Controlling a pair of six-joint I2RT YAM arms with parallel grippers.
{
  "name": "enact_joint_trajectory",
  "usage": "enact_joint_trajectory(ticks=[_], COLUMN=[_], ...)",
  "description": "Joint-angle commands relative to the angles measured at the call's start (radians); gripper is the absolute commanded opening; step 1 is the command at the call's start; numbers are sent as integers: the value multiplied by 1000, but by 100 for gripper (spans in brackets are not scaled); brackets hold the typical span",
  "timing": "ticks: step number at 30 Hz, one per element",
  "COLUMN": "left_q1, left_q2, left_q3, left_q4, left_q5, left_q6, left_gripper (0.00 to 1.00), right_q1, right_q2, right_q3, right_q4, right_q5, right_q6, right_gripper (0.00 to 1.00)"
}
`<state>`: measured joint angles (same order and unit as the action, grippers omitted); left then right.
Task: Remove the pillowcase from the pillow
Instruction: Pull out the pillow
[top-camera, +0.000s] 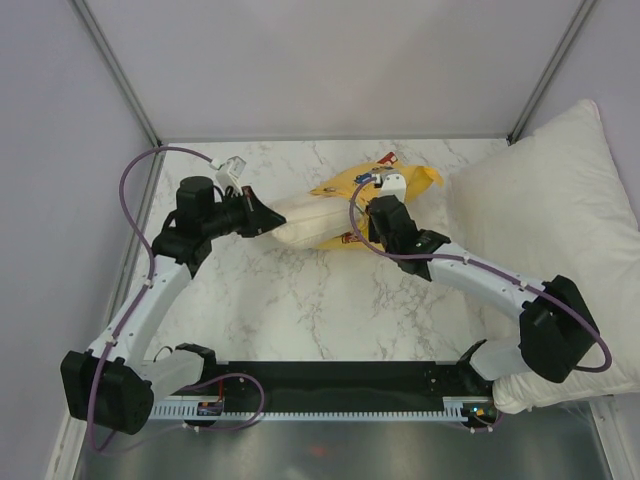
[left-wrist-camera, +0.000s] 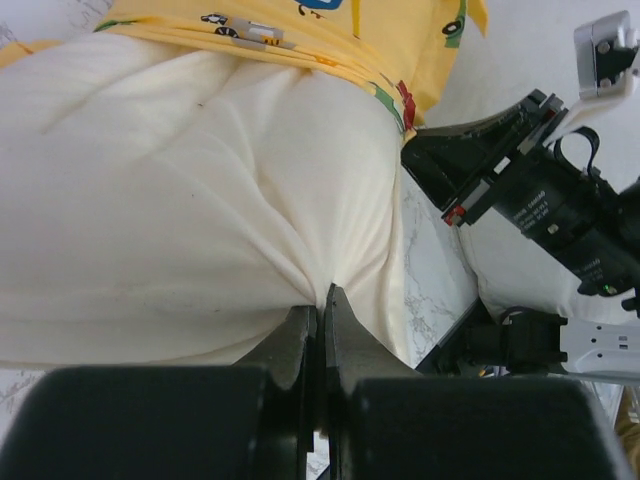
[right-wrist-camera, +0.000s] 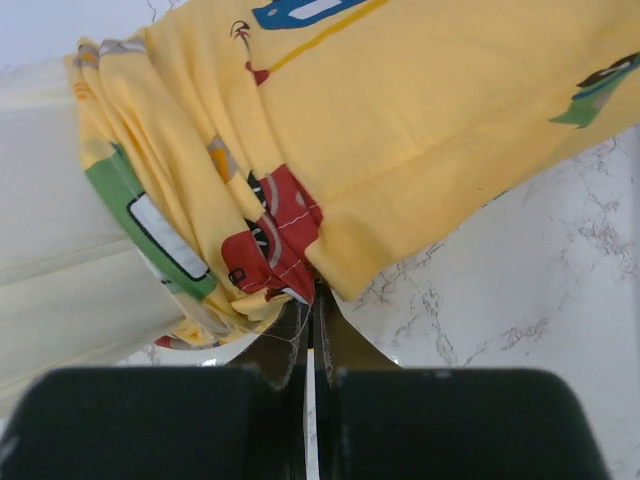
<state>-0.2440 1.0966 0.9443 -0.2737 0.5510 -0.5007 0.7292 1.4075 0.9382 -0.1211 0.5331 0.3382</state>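
The cream-beige pillow (top-camera: 300, 222) lies across the middle of the marble table, its left half bare. The yellow pillowcase (top-camera: 345, 190) with cartoon vehicles is bunched over its right end. My left gripper (top-camera: 268, 220) is shut on a pinch of the pillow's cream fabric (left-wrist-camera: 180, 200) at its left end (left-wrist-camera: 324, 300). My right gripper (top-camera: 368, 225) is shut on the bunched hem of the pillowcase (right-wrist-camera: 400, 110), pinching a red-printed fold (right-wrist-camera: 312, 285). In the left wrist view the pillowcase (left-wrist-camera: 330, 30) sits at the pillow's far end, beside the right arm (left-wrist-camera: 540, 200).
A large bright white pillow (top-camera: 550, 210) lies along the right side of the table (top-camera: 300, 310), partly under the right arm. The small white thing at the back left is the camera mount on my left gripper. Grey walls close the back and sides.
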Motion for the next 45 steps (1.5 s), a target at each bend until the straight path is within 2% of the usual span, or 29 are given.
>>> enact_joint_trajectory(ticks=[1,13,22,29,35,36,38,39,41,43,45], left_q1=[63,169,218,227,227,226,226,224,218,197,164], left_q2=[-52,-67,-61,-46,-29,-15,-18,-27,-82,-140,-168], left_q3=[19,1,-7,4,56,82,100,105,113,119,116], left_q4=[114,125,133,104,-53,-76,-114,-113,-105,-90,-66], left_q5=[66,124,145,122,-65,-124,-169,-216,-311,-358,-385], left_q6=[7,4,-2,17,119,140,159,168,188,235,289], left_gripper=[2,2,2,2,2,5,27,57,76,87,91], right_q1=[-131,-399,-510,-485,-301,-275,-211,-194,-163,-136,-116], right_q2=[-18,-4,5,-16,-76,-79,-85,-85,-71,-58,-41], right_q3=[-24,7,54,47,2,-1,-4,-3,4,19,31], right_q4=[-55,-51,-54,-54,-55,-57,-60,-60,-57,-57,-57], right_q5=[87,1,-42,-147,-128,-125,-116,-117,-128,-128,-127], right_q6=[16,28,4,-10,-10,-4,15,25,41,42,45], right_gripper=[0,0,0,0,0,0,0,0,0,0,0])
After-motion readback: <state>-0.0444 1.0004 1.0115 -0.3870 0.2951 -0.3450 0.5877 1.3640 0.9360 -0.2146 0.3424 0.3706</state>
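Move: Below and to the right of the left hand, which already pinches its end, the pillow has its middle about 9 cm right, 1 cm ahead and 7 cm lower. The pillowcase, still over the pillow's far side, centres some 19 cm right of that hand, 5 cm ahead and 12 cm down. The right hand already grips the case's near hem: the case's middle lies about 5 cm ahead, 3 cm right and 4 cm lower, the pillow's about 8 cm left, level fore and aft, 3 cm lower. Drawing the hem right and forward, the right hand travels about 9 cm while the left keeps its pinch on the pillow and creeps left; the right then eases back most of the way, still gripping. The left swings faster left, some 10 cm overall, dipping slightly and turning counter-clockwise about 20 degrees as it opens wide, lets go of the pillow and lifts clear. ##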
